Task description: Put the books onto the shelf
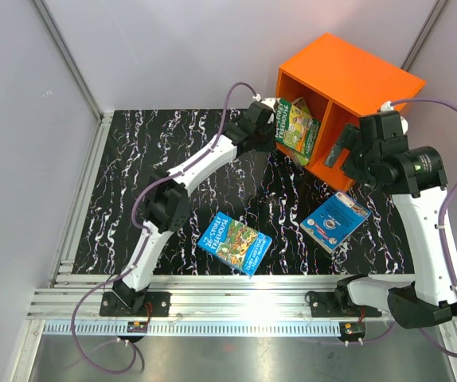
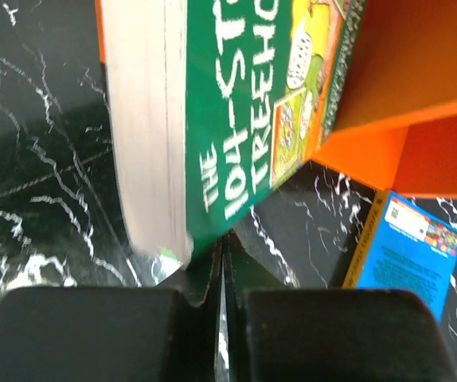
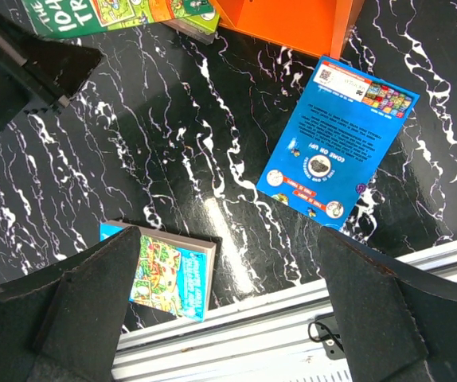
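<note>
The orange shelf stands at the back right, its open face toward the table. A green treehouse book leans tilted at the mouth of the left compartment, with another green-covered book behind it. My left gripper is shut, its tips touching the green book at its lower corner. Two blue books lie flat: a pictured one at the front centre and one with round emblems in front of the shelf. My right gripper hangs open above the table, holding nothing.
An aluminium rail runs along the near table edge, under the right gripper in its wrist view. White walls close the left and back sides. The right arm's wrist stands close to the shelf's right compartment.
</note>
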Controlling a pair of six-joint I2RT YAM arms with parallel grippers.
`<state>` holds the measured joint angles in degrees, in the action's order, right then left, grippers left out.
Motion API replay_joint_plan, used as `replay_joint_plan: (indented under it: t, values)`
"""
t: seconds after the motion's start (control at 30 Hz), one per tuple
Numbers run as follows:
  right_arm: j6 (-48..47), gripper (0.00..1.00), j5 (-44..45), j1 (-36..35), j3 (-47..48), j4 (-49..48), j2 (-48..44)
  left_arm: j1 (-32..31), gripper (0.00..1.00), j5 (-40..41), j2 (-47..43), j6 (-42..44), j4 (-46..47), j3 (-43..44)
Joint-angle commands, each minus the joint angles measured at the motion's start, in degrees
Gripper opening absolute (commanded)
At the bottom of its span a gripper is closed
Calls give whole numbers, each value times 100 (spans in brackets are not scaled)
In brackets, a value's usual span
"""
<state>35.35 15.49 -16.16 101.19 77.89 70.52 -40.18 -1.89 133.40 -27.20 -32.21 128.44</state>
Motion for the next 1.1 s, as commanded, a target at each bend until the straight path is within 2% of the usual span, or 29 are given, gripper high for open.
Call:
replay_joint_plan:
  t: [0.0, 0.5, 1.07]
  values:
    - [-151, 100, 34, 25, 24, 736, 93, 116, 0, 154, 317, -39, 285, 338]
    - [-441, 100, 112, 34, 156, 693, 410, 371, 1, 216, 906, -505, 882, 1104]
    - [-565, 100, 121, 149, 24, 508, 489, 274, 5, -48, 1232, -945, 1472, 1333]
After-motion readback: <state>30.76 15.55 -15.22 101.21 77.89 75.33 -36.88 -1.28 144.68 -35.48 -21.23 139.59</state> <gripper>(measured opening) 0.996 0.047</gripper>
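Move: The green book juts from the shelf's left compartment, its middle about 5 cm ahead, 7 cm right and 2 cm above the shut left fingers, its lower corner right by their tips. The shelf's divider edge is some 3 cm ahead and 14 cm right, level with them. The blue back-cover book lies 22 cm back, 23 cm right and 15 cm below. From the right hand, the green book is about 24 cm ahead, 14 cm left and 17 cm below. Left hand, fingers shut, pushes the green book shelfward, going 7 cm forward while dipping 5 cm, then rising back. ##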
